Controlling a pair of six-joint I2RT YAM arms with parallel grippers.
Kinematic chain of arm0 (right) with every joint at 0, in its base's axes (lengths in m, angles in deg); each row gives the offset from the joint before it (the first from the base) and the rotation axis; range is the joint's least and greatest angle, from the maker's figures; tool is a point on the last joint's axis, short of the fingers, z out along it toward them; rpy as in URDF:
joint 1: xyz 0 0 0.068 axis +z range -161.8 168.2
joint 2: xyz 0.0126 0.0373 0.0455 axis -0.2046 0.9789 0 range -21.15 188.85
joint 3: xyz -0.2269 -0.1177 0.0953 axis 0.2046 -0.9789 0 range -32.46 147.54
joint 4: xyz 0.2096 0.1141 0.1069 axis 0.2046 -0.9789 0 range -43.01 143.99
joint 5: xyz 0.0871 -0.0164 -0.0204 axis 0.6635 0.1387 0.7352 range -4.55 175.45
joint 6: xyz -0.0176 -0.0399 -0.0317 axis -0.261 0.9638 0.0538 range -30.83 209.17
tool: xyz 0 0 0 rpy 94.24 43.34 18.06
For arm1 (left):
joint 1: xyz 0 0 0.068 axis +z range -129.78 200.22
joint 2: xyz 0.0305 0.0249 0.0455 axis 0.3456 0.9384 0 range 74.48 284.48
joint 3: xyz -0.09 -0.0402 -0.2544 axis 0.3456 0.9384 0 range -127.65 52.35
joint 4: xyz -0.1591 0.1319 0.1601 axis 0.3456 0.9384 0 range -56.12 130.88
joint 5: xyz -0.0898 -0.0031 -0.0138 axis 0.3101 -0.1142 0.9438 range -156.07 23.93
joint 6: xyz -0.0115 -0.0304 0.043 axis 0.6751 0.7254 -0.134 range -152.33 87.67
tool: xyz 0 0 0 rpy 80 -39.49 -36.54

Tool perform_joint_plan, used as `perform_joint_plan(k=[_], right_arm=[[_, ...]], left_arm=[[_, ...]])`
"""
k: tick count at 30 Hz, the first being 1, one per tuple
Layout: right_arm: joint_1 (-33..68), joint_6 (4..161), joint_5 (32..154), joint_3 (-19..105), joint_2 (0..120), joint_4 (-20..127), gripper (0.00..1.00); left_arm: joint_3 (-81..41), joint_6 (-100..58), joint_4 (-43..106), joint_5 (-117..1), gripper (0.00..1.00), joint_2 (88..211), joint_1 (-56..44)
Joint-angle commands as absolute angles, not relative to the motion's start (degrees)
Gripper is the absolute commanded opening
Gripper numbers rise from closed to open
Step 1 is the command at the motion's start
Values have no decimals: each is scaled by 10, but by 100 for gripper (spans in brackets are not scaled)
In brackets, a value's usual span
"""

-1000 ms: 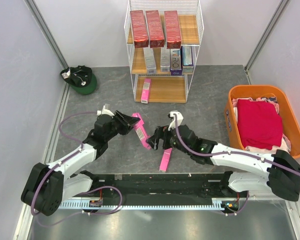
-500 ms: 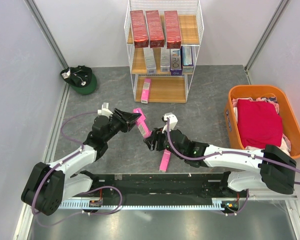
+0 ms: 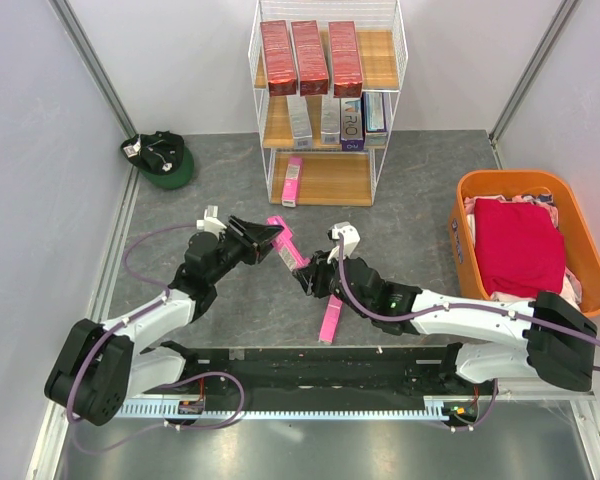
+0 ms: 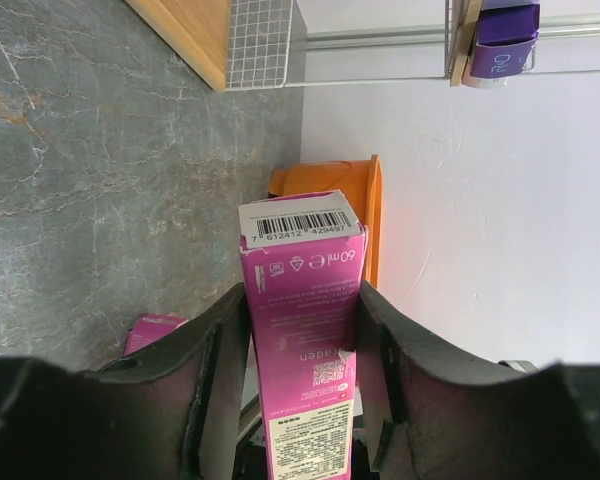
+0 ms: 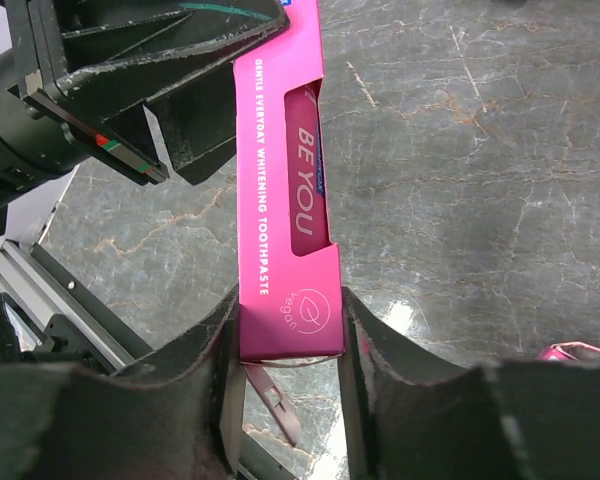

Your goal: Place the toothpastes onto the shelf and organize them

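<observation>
A bright pink toothpaste box (image 3: 285,250) hangs above the floor between both arms. My left gripper (image 3: 269,238) is shut on its far end (image 4: 302,290). My right gripper (image 3: 306,277) is shut on its near end (image 5: 280,300), one finger on each long side. The left gripper (image 4: 302,300) and right gripper (image 5: 285,310) face each other along the box. Another pink box (image 3: 330,320) lies on the floor beside the right arm. The white wire shelf (image 3: 330,180) carries three dark red boxes (image 3: 310,57) on top, silver, blue and purple ones (image 3: 330,118) on the middle board, and one pink box (image 3: 293,180) at the bottom.
An orange tub (image 3: 580,240) with red and pink cloth stands at the right. A green cap (image 3: 162,158) lies at the back left by the wall. The black rail with cables (image 3: 310,365) runs along the near edge.
My right gripper has shut on the near end of the pink box, having stood open a second ago. The left gripper still has the far end; the box has shifted slightly up and right.
</observation>
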State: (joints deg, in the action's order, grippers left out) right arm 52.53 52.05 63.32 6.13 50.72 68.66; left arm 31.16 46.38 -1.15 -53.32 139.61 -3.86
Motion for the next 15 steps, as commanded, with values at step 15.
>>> perform_joint_plan(k=[15], right_arm=[[491, 469, 667, 55, 479, 716, 19]], left_arm=[[201, 238, 280, -595, 88, 1307, -33]])
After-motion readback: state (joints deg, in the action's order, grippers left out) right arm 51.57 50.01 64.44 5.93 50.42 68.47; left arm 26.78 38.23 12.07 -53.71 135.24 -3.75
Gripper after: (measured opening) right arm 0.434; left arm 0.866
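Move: The held pink toothpaste box bridges the two hands, its middle about 3 cm back and 3 cm right of the left hand, roughly 1 cm below it, and about 4 cm ahead and 4 cm left of the right hand, near its height. From the right hand, the last loose pink box lies some 7 cm back, 7 cm right and 15 cm down; the shelved pink box is about 26 cm ahead, 2 cm left and 12 cm lower. Opening wide almost on the spot, the left hand releases its end of the pink box and clears it on both sides, shifting only about half a centimetre while its wrist starts to roll, left side rising some 10 degrees. The right hand stays put and keeps its pinch on the near, lower end of the box. ##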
